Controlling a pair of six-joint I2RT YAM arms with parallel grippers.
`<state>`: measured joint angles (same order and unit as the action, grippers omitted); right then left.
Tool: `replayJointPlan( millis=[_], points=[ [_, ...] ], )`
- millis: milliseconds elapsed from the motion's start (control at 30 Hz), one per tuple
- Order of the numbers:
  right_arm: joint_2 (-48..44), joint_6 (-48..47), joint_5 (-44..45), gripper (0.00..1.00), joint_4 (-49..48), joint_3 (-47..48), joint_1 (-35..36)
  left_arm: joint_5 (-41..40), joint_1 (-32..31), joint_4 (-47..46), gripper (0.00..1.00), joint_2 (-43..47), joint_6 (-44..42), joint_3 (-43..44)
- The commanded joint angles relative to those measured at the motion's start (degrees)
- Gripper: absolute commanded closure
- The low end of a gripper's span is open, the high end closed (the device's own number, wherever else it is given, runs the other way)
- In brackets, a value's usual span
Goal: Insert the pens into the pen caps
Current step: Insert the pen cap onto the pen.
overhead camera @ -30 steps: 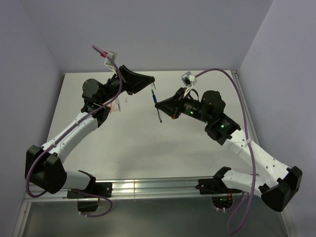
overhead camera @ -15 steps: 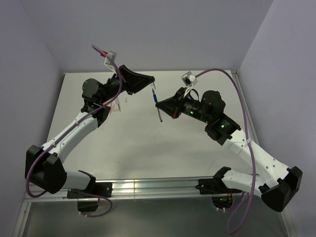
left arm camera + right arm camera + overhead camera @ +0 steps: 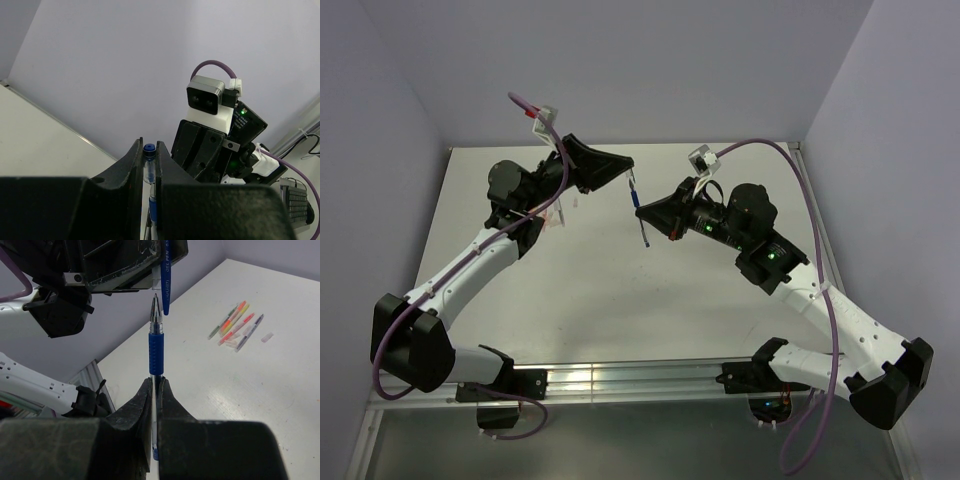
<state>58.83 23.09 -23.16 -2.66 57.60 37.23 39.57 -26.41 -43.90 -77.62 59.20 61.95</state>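
My left gripper (image 3: 149, 152) is shut on a clear pen cap (image 3: 149, 167) with a blue end, held above the middle of the table (image 3: 600, 290). My right gripper (image 3: 155, 385) is shut on a pen (image 3: 156, 352) with a blue grip, its tip pointing up at the cap. In the right wrist view the pen's tip sits just under the mouth of the cap (image 3: 158, 282), whose blue clip hangs beside it. From above, the cap (image 3: 632, 184) and pen (image 3: 640, 218) line up between the left gripper (image 3: 626, 170) and the right gripper (image 3: 650, 222).
Several more pens (image 3: 235, 322) in orange, yellow, pink and dark blue lie bunched on the table at the left arm's side, with a small pale cap (image 3: 267, 337) next to them. In the top view they (image 3: 563, 212) are mostly hidden behind the left arm. Walls close the table's far and side edges.
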Motion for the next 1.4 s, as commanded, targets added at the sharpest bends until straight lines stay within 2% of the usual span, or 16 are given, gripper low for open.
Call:
replayJointPlan(
  millis=[0,800,1300,1367],
  points=[
    [-1.7,-0.7,0.7,1.00,-1.3,0.3,-0.6,0.4,-0.3,-2.6,1.00,0.6,0.2,0.0],
    [-0.5,0.3,0.8,1.00,-2.4,0.0,-2.0,0.2,-3.3,-5.8,1.00,-1.0,2.9,-3.7],
    [3.7,2.4,3.4,1.00,1.1,1.6,-3.5,-5.2,-5.1,-1.4,1.00,-3.8,7.8,-7.7],
    [5.0,2.7,3.5,1.00,2.2,2.3,-3.7,-6.8,-5.1,2.7,1.00,-4.4,7.7,-6.9]
  ],
)
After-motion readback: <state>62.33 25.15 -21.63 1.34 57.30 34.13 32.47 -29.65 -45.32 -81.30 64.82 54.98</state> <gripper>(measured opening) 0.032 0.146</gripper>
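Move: The pen tip, pointing up out of the right hand's grip, is the left hand's goal: about 2 cm below that hand and 1 cm back, with no sideways offset. The cap already sits in the left fingers, mouth down, roughly 4 cm ahead of the right hand, 2 cm to its left and 8 cm above. The loose pens lie on the table some 20 cm ahead of the left hand, 23 cm to its left and 42 cm below. Down and a little back and to its right, the left hand slides the held cap over the pen tip and along the shaft, while the right hand keeps the pen almost still, easing forward. Then both speed up and sink together, moving forward and rolling their tops forward, the left about 15 degrees and 6.5 cm down overall, the right some 4 cm down. Both grips stay shut. ##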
